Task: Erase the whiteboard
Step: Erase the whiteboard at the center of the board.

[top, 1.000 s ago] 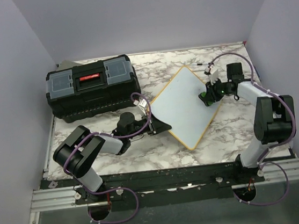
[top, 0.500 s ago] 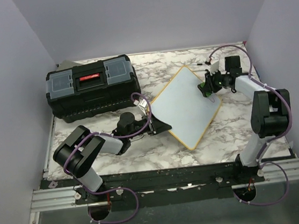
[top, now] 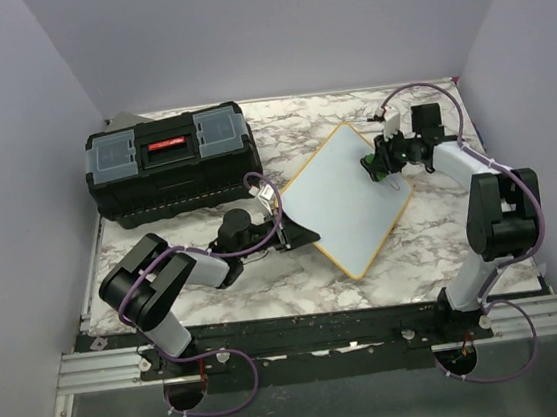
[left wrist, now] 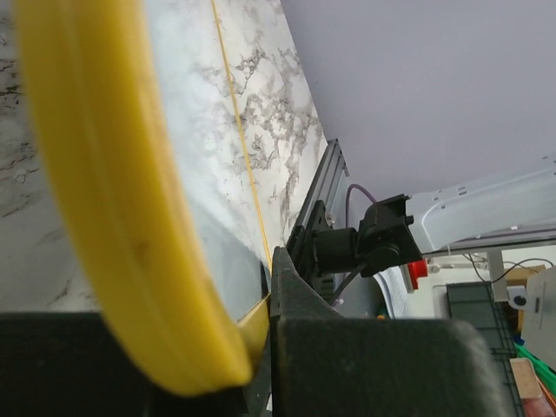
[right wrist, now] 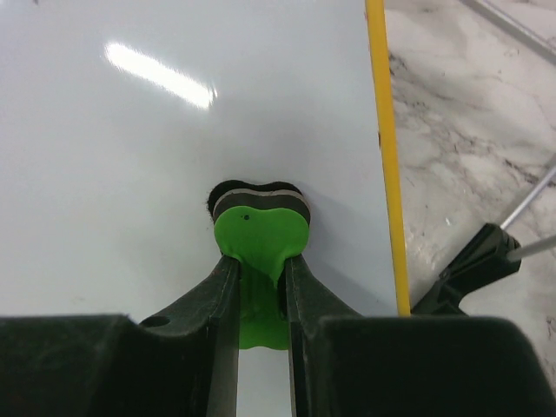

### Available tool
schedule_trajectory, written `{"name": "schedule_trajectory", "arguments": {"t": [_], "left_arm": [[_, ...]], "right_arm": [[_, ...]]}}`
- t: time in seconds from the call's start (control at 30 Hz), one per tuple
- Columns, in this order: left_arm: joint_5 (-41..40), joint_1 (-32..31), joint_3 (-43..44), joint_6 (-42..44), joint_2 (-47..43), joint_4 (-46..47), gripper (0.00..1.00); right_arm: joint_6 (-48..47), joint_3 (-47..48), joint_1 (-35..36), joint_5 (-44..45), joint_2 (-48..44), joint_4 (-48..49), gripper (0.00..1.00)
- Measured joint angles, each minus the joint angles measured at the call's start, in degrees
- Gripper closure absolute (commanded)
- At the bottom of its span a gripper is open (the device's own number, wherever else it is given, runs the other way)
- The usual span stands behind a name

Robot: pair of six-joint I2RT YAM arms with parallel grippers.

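The whiteboard [top: 342, 193] sits tilted in the middle of the marble table, turned like a diamond, white with a yellow frame [left wrist: 113, 226]. No writing shows on it. My left gripper [top: 297, 235] is shut on the board's near-left frame edge. My right gripper [top: 374, 165] is shut on a green eraser [right wrist: 258, 236] with a black felt pad, pressed against the board's surface [right wrist: 130, 174] near its right yellow edge [right wrist: 385, 156].
A black toolbox [top: 172, 160] with grey lid compartments stands at the back left. The metal rail [top: 314, 340] with the arm bases runs along the near edge. Grey walls close the table in on three sides.
My right gripper has slid the eraser up and to the left along the board's right side. The left arm and the board have stayed still.
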Motion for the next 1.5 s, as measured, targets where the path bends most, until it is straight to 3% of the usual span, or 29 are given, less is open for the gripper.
{"name": "schedule_trajectory", "arguments": {"t": [0.3, 0.57, 0.8, 1.1, 1.3, 1.5], "left_arm": [[-0.02, 0.0, -0.02, -0.22, 0.0, 0.0, 1.0], [0.02, 0.0, -0.24, -0.13, 0.0, 0.42, 1.0], [0.28, 0.0, -0.44, 0.24, 0.46, 1.25, 1.0], [0.26, 0.02, -0.44, 1.14, 0.5, 0.74, 1.0], [0.24, 0.0, -0.44, 1.25, 0.42, 0.68, 1.0], [0.33, 0.0, -0.44, 1.42, 0.42, 0.74, 1.0]], "right_arm": [[1.95, 1.95, 0.07, 2.05, 1.66, 0.68, 1.0], [-5.42, -5.49, -9.27, 3.74, 0.39, -1.4, 0.99], [-10.8, -10.47, -6.43, 2.12, -5.16, -3.21, 0.99], [-4.42, -10.19, -1.75, 1.92, -7.06, -2.45, 0.99], [-1.36, -7.39, -5.44, 5.57, -3.23, 0.63, 0.99], [-5.88, -8.44, -9.66, 7.08, -1.44, 0.66, 0.99]]}}
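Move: Back and to the right of the right hand, which has the green eraser on the slanted board, lie the leftover red marks: about 5 cm back, 5 cm right and 4 cm lower. The board's right corner is roughly 4 cm back, 10 cm right and 6 cm lower; the board's middle lies some 9 cm back, 10 cm left and nearly level. From the left hand, the red marks are about 14 cm ahead, 26 cm right and 9 cm lower. Rubbing the eraser over the board in quick zigzags, the right hand nudges forward-left, sweeps about 9 cm right and down the slope, returns back-left, then swings forward and right again towards the right corner. It ends about 9 cm right, 5 cm lower and 3 cm back, turned some 10 degrees clockwise, its grip kept. The left hand stays still, pinching the board's raised left edge. ##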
